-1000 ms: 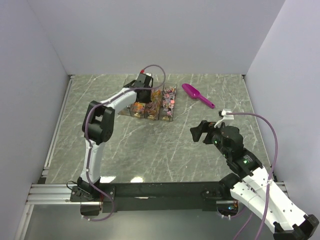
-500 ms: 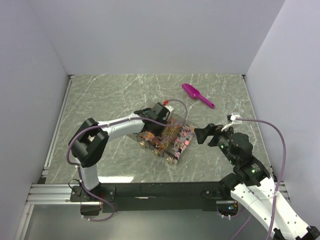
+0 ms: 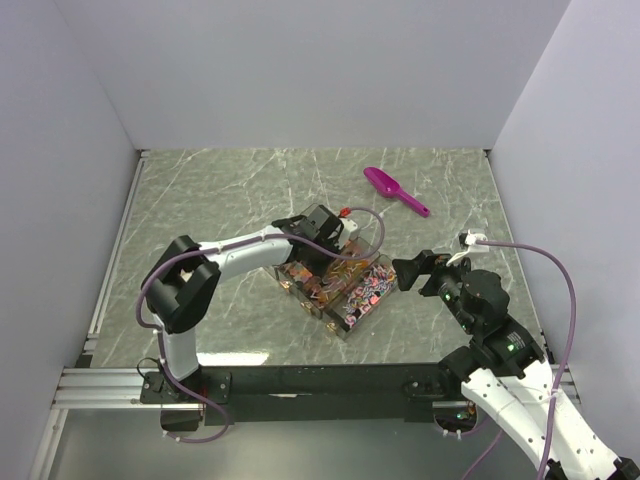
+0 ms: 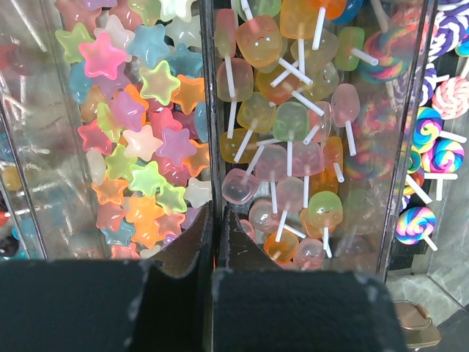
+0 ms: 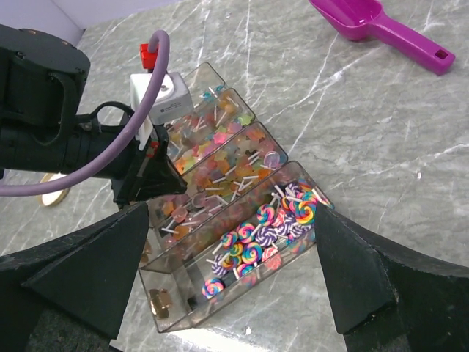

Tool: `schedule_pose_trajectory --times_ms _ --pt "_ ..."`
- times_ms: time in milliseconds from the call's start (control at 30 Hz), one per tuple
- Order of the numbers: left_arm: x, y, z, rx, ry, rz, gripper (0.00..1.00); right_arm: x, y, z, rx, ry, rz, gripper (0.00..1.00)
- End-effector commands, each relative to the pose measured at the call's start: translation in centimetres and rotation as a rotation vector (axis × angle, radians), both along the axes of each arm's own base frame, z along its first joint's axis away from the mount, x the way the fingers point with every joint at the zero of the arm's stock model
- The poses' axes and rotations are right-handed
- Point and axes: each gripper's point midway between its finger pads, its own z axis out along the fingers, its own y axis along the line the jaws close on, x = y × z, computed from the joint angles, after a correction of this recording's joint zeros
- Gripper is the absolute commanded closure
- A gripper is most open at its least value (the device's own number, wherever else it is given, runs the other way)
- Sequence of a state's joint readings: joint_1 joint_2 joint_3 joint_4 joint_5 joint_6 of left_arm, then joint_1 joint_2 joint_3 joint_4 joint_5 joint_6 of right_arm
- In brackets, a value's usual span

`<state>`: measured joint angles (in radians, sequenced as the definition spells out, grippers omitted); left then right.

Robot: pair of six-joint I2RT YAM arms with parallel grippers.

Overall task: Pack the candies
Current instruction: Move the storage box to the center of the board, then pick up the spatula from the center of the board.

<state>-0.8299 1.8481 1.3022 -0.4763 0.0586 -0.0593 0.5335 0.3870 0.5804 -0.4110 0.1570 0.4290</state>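
Observation:
A clear plastic box with several long compartments lies mid-table, turned at an angle. It holds the candies: star sweets, soft lollipops and swirl lollipops. My left gripper is shut on the partition wall between the star and lollipop compartments, near the middle of the wall's length. My right gripper stands wide open just right of the box, its fingers either side of the swirl compartment in the right wrist view, touching nothing.
A magenta scoop lies on the marble table behind the box, also in the right wrist view. The box has a gold latch at its near end. A tan round edge shows behind the left arm. White walls stand on three sides.
The left arm has dragged the box from the far middle of the table toward the near right, turning it. The right gripper has barely moved, but is now close to the box.

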Motion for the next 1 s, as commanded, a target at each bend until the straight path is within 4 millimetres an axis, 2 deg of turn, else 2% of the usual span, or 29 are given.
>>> schedule_pose_trajectory --times_ms 0,267,400,433,467,533,567,600,667,700,733,767,800,833,867,933,967 --pt "-2.5 0.2 0.2 0.005 0.044 -0.093 0.99 0.2 -0.2 0.5 0.002 -0.019 -0.013 0.0" --pt "-4.8 1.1 0.6 -0.001 0.055 -0.163 0.99 0.3 0.0 -0.1 0.006 -0.008 -0.01 0.0" --pt "-5.3 1.5 0.6 0.005 0.04 -0.173 0.88 0.3 0.0 0.1 0.006 -0.011 -0.01 0.0" --pt "-5.2 1.4 0.9 -0.001 0.033 -0.171 0.84 0.3 0.0 0.1 0.006 -0.012 -0.01 0.0" --pt "-5.1 1.5 1.1 -0.005 0.026 -0.168 0.7 0.3 0.1 0.1 0.009 -0.013 -0.007 0.0" --pt "-4.6 1.4 2.4 -0.025 -0.013 -0.142 0.57 0.3 0.2 0.1 0.011 -0.014 -0.003 0.0" --pt "-4.4 1.4 3.0 -0.035 -0.026 -0.133 0.55 0.3 0.2 0.3 0.014 -0.02 0.0 0.0" --pt "-4.1 1.3 4.4 -0.059 -0.059 -0.121 0.52 0.2 0.2 0.5 0.016 -0.024 0.004 0.0" --pt "-3.1 1.4 6.3 -0.092 -0.111 -0.055 0.4 0.1 0.3 0.8 0.014 -0.033 0.013 0.0" --pt "-2.7 1.5 8.1 -0.134 -0.144 -0.012 0.35 0.1 0.3 0.8 0.012 -0.035 0.015 0.0" --pt "-2.3 1.7 8.9 -0.15 -0.167 0.022 0.26 0.0 0.4 0.9 0.011 -0.039 0.022 0.0" --pt "-1.1 2.7 9.9 -0.149 -0.215 0.095 0.26 0.0 0.4 0.9 0.008 -0.039 0.026 0.0" --pt "-0.8 3.1 11.5 -0.197 -0.233 0.153 0.26 0.0 0.5 0.7 0.004 -0.036 0.031 0.0" --pt "-0.2 3.7 12.1 -0.212 -0.244 0.209 0.25 0.0 0.7 0.8 0.006 -0.038 0.042 0.0" --pt "1.0 5.3 12.6 -0.218 -0.263 0.3 0.25 -0.1 0.8 0.8 0.009 -0.037 0.049 0.0" --pt "1.8 7.6 13.4 -0.268 -0.253 0.46 0.25 -0.1 1.2 0.7 0.013 -0.036 0.071 0.0" --pt "3.1 10.0 13.4 -0.27 -0.261 0.569 0.25 -0.2 1.6 0.8 0.02 -0.04 0.091 0.0"
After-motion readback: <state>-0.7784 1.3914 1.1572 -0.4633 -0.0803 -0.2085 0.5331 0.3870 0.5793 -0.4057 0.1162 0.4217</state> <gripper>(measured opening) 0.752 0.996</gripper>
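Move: The left hand still pinches the storage box's middle divider, between the stars and the gummy lollipops; the box's middle lies about 2 cm ahead, 2 cm right and 3 cm below. The purple scoop is some 22 cm ahead and 16 cm right, the round white lid about 29 cm left and 3 cm back, both roughly 5 cm lower. From the right hand the box lies around 10 cm ahead, 14 cm left and 20 cm below. Left hand drags the storage box some 4 cm back, opens off the divider, then rises about 12 cm. ##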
